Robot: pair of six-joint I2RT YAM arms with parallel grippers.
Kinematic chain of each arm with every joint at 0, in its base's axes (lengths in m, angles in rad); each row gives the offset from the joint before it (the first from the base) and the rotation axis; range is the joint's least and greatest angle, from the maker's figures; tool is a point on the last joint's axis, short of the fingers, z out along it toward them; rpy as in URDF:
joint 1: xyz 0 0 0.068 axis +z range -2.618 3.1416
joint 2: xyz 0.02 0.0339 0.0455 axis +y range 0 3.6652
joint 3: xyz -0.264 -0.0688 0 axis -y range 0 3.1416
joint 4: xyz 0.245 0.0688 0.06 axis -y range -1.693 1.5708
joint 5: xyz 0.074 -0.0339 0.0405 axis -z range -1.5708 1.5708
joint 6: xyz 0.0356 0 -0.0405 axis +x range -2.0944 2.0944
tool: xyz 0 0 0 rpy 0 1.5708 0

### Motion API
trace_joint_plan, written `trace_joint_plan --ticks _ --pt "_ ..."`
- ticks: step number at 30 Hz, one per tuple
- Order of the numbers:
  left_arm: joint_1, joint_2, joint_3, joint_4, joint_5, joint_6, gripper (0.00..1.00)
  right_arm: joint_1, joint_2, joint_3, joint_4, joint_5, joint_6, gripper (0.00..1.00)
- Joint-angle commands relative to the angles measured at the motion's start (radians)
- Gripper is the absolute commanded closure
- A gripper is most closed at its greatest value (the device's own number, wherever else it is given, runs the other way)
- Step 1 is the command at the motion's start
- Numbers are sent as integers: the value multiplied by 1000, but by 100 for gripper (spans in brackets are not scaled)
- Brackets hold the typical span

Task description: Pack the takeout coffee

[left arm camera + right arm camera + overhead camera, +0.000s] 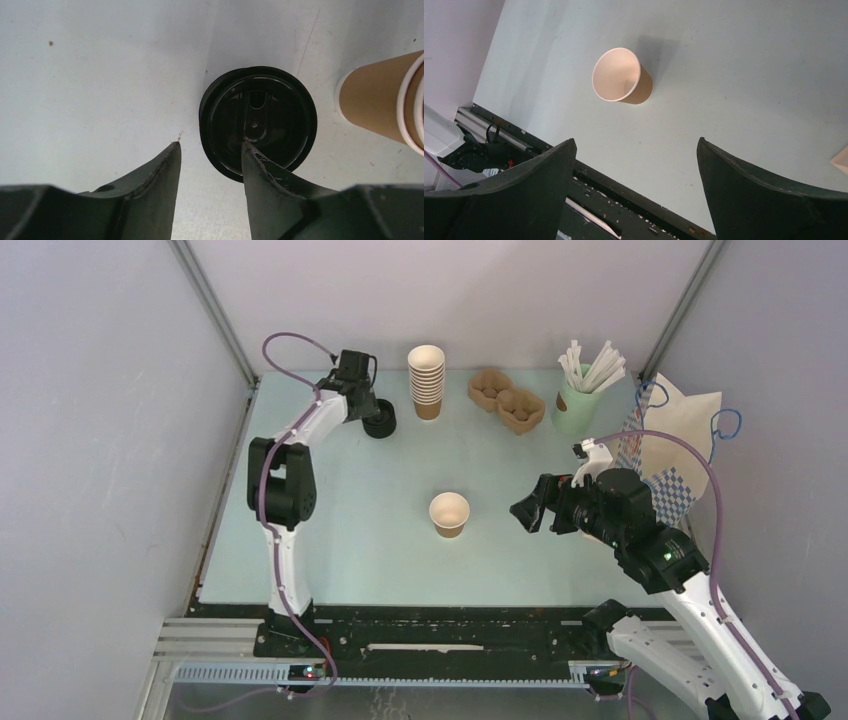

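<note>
The takeout coffee cup (449,513), brown kraft with a white inside, stands upright and alone in the middle of the table; the right wrist view shows the cup (622,76) ahead of the fingers. My right gripper (532,508) hovers to its right, open wide with nothing between its fingers (636,142). My left gripper (366,406) is at the back left over a stack of black lids (380,421). In the left wrist view its jaws (209,147) straddle the near left rim of the top lid (257,120), one finger over the lid, one outside it with a gap.
A stack of kraft cups (427,380) stands right of the lids, also showing in the left wrist view (380,100). A moulded-pulp cup tray (507,400), a pale green cup with white straws (580,400) and a paper bag (675,445) line the back right.
</note>
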Motion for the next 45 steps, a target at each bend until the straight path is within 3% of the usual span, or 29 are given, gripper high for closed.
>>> trace_joint_plan --ticks 1,8,18,21,25,45 --pt "13 18 57 -6 23 -6 47 -3 -2 3 22 5 1 1" --pt "18 19 44 2 21 2 64 -3 7 2 29 0 10 1" --pt "17 38 61 -4 30 2 67 -3 9 3 25 2 11 1" --pt "17 49 76 -9 33 2 74 -3 10 3 30 0 12 1" --pt "18 53 84 -16 31 2 75 -3 10 3 31 -1 14 1" --pt "17 -35 107 -41 34 -1 88 -2 -3 3 27 2 22 1"
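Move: The black lid stack is just under my left hand: its middle lies some 2 cm ahead, 3 cm to the right and 4 cm below, so its left rim is between my open fingers. The tall paper cup stack stands about 14 cm to my right and 3 cm ahead; the single cup is 22 cm back and 19 cm to the right. From my right hand the lid stack lies about 35 cm ahead, 33 cm to the left and 18 cm below. I close my left fingers on the left rim of the black lids, one finger outside the rim and the other over the top lid, while sinking about 2 cm in two small steps. With the rim pinched and the fingers still tightening, I raise the hand back up about 1 cm, the wrist keeping its tilt. ##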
